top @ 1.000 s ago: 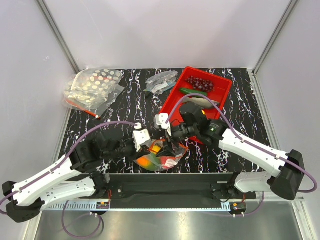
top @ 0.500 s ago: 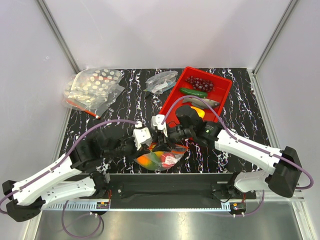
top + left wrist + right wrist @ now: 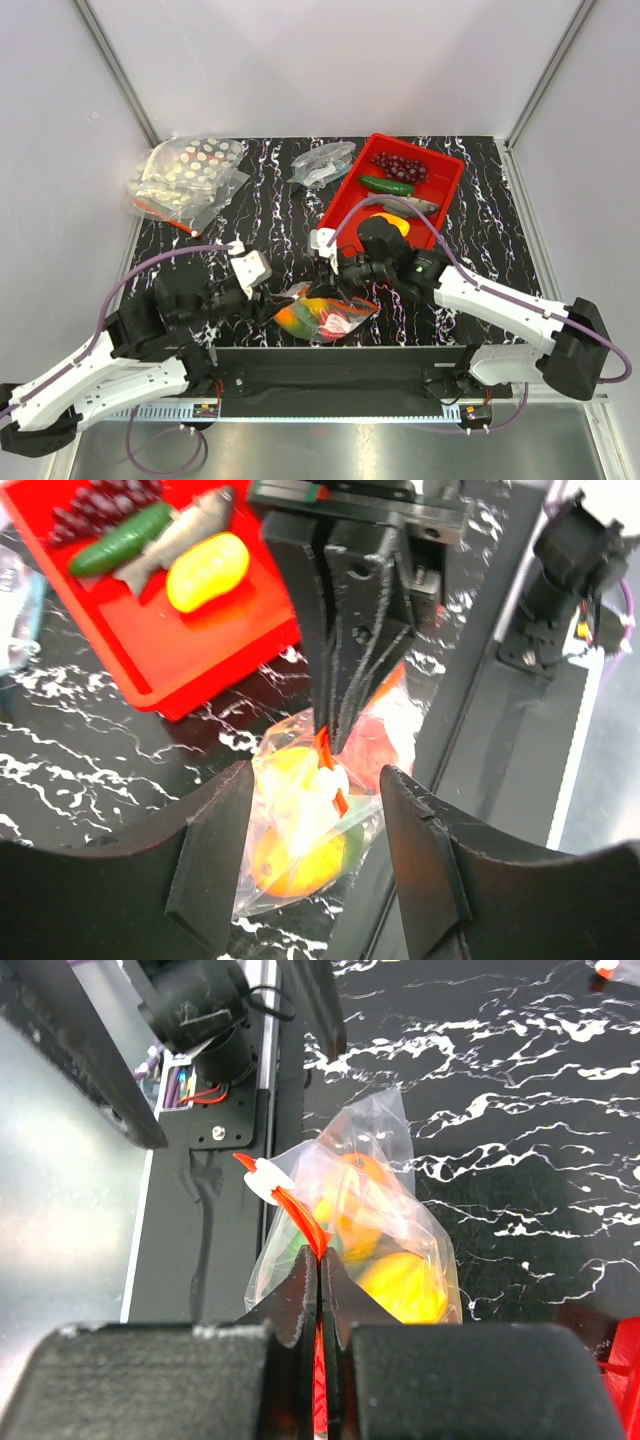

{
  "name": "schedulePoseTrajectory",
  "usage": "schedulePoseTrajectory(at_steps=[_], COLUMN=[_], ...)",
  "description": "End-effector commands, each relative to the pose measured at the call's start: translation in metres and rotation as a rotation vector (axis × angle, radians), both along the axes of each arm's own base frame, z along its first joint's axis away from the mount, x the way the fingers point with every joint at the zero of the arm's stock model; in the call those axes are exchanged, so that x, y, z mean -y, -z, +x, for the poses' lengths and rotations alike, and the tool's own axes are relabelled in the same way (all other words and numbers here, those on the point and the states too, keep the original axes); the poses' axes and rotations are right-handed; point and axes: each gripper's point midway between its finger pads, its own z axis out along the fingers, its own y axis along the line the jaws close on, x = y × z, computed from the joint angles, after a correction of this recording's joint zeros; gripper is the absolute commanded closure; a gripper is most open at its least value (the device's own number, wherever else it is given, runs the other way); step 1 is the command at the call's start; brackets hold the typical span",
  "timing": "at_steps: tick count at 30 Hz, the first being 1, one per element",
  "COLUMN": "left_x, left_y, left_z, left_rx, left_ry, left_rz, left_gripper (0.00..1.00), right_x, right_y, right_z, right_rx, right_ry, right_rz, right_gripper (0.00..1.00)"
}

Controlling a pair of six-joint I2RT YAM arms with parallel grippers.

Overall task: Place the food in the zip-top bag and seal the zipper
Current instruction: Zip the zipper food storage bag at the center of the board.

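The zip-top bag (image 3: 325, 316) lies near the table's front edge with yellow, orange, green and red food inside. My right gripper (image 3: 334, 281) is shut on its orange zipper (image 3: 297, 1212), just behind the white slider (image 3: 264, 1180); the fingers (image 3: 340, 630) press together on the strip. The bag (image 3: 395, 1255) hangs below and beyond them. My left gripper (image 3: 315, 845) stands open, its fingers either side of the bag (image 3: 300, 830) and apart from it. More food sits in the red tray (image 3: 345, 197): grapes (image 3: 398, 165), a cucumber (image 3: 387, 185), a fish (image 3: 408, 205) and a yellow piece (image 3: 207, 570).
Clear bags with white spots (image 3: 187, 175) lie at the back left. A small greyish bag (image 3: 323, 163) rests left of the tray. The black mounting bar (image 3: 330, 370) runs just in front of the zip-top bag.
My left gripper has opened, let go of the bag and risen a little. My right gripper has shut on the orange zipper strip.
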Motion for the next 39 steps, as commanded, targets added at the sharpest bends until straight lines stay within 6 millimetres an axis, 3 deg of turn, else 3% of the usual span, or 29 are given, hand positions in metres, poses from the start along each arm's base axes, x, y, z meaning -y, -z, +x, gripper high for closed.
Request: schedulePoseTrajectory(at_steps=[1, 6, 15, 20, 26, 27, 29, 32, 33, 35, 39], left_x=[0.002, 0.009, 0.017, 0.017, 0.017, 0.017, 0.017, 0.016, 0.017, 0.019, 0.023], left_y=[-0.012, -0.005, 0.008, 0.011, 0.009, 0.008, 0.006, 0.005, 0.003, 0.002, 0.002], left_z=[0.014, 0.01, 0.0, 0.008, 0.012, 0.012, 0.013, 0.013, 0.012, 0.009, 0.005], left_rx=[0.039, 0.043, 0.081, 0.078, 0.085, 0.084, 0.086, 0.083, 0.086, 0.081, 0.072], left_ry=[-0.074, -0.022, 0.088, 0.055, 0.035, 0.032, 0.029, 0.026, 0.029, 0.051, 0.079], left_rz=[-0.071, -0.067, -0.017, 0.008, 0.001, -0.003, -0.005, -0.008, -0.012, -0.018, -0.021], left_gripper=[0.41, 0.41, 0.51, 0.74, 0.82, 0.91, 0.99, 1.0, 1.0, 1.0, 1.0], right_x=[-0.001, 0.002, 0.005, 0.007, 0.01, 0.01, 0.011, 0.013, 0.014, 0.014, 0.011], right_y=[-0.033, -0.04, -0.049, -0.051, -0.055, -0.056, -0.056, -0.054, -0.053, -0.052, -0.057], right_z=[0.004, 0.006, -0.002, -0.006, -0.01, -0.012, -0.013, -0.013, -0.016, -0.019, -0.021], right_rx=[0.029, -0.014, -0.053, -0.056, -0.051, -0.046, -0.043, -0.028, -0.02, -0.007, 0.019], right_ry=[0.063, 0.123, 0.116, 0.109, 0.093, 0.081, 0.08, 0.077, 0.055, 0.031, -0.004], right_rz=[0.098, 0.137, 0.167, 0.173, 0.185, 0.188, 0.187, 0.184, 0.181, 0.18, 0.189], right_gripper=[1.0, 1.0, 1.0, 1.0, 1.0, 1.0, 1.0, 0.99, 0.93, 0.66, 0.61])
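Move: The zipper's end with the white slider stands about 5 cm below the left hand, 2 cm to its right and level with it fore and aft; from the right hand, already pinching the zipper, it is some 3 cm left, 2 cm back and 1 cm lower. The filled bag's middle hangs about 8 cm below the right hand and 2 cm back, neither left nor right. The red tray's middle is roughly 22 cm ahead, 18 cm right and 10 cm below that hand. The zipper, still pinched by the right fingers just right of the slider, is carried up some 3 cm and slightly right and back, the wrist turning about 10 degrees. Meanwhile the open left hand comes down about 3 cm and a bit right, closing on the zipper's end beside the slider; only then do the right fingers open partway. ##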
